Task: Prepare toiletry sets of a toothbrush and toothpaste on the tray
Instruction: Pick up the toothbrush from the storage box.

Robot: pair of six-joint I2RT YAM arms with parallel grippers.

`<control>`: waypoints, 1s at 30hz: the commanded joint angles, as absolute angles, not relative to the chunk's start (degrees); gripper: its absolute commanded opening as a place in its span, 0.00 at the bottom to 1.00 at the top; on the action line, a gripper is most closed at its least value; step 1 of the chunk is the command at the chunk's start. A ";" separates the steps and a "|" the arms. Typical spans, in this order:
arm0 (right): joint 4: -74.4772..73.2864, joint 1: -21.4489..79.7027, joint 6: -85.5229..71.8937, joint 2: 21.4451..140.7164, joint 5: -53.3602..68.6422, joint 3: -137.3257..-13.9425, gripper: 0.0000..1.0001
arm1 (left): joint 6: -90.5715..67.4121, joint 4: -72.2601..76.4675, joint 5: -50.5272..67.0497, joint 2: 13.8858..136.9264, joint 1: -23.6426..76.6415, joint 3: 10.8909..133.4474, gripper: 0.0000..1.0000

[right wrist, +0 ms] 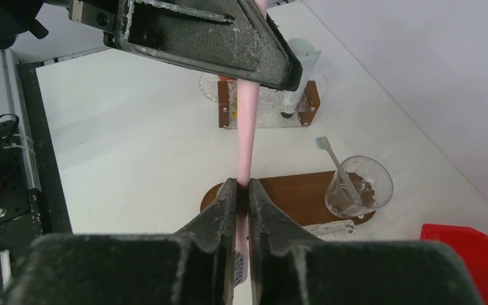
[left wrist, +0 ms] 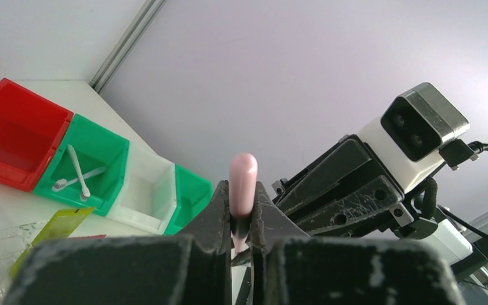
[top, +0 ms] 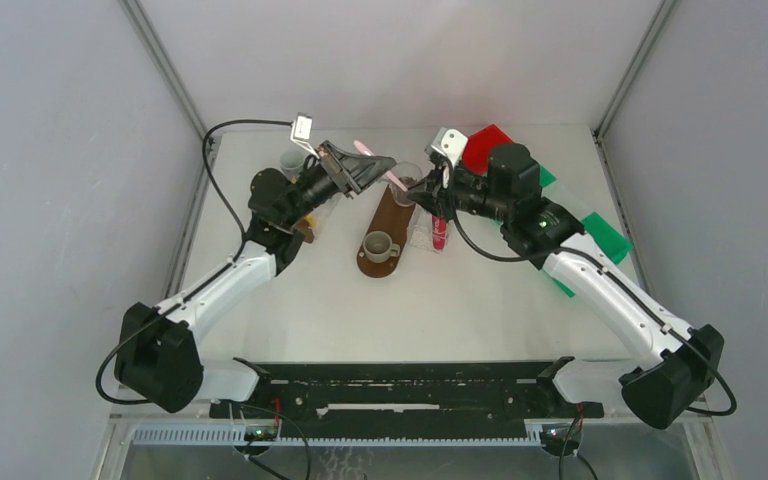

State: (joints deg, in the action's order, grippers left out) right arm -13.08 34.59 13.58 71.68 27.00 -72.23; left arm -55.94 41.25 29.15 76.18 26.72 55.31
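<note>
A pink toothbrush (top: 396, 181) hangs in the air above the far end of the brown wooden tray (top: 388, 214), with both grippers on it. My left gripper (top: 364, 166) is shut on its handle end (left wrist: 243, 171). My right gripper (top: 419, 190) is shut on it near the bristle end (right wrist: 248, 127). A pink-red toothpaste tube (top: 439, 232) lies just right of the tray. In the left wrist view a lime green toothpaste tube (left wrist: 57, 225) shows at the lower left. A clear glass (right wrist: 359, 185) on the tray holds a white toothbrush (right wrist: 337, 165).
A grey cup (top: 378, 245) stands on the tray's near end. Red (left wrist: 16, 133), green (left wrist: 92, 162) and white (left wrist: 146, 187) bins line the right side; the green one holds white toothbrushes (left wrist: 76, 175). A clear dish with brown wooden ends (right wrist: 267, 101) sits left of the tray.
</note>
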 commanded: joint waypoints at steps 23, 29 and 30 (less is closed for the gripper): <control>9.12 33.34 -38.72 66.97 21.93 -68.05 1.00 | -48.99 45.17 -3.62 64.72 27.03 45.24 0.00; 9.85 33.63 -66.09 71.50 16.26 -68.12 0.95 | -45.96 49.39 -3.39 63.96 27.35 43.48 0.00; 9.95 33.80 -70.76 72.60 16.93 -68.13 0.93 | -45.33 50.08 -3.26 63.86 27.40 43.28 0.00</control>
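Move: The pink toothbrush is already in both hands: its middle is about 3 cm right, 1 back and 2 below the left hand, and about 3 left, 2 ahead and 3 above the right. From the left hand, the grey mug stands roughly 8 cm ahead, 2 left and 38 below; the glass some 27 ahead, 5 right; the yellow tube about 18 ahead, 20 left, both near table level. The toothbrush passes wholly to the left hand, which keeps its handle pinched, lifts slightly, then carries it about 8 cm left and a little forward, turning some 30 degrees counter-clockwise. The right fingers open wide and let go near the bristle end; that hand rises about 7 cm, drawing back 3 cm before coming forward again, while it rolls and tips its fingers downward. ##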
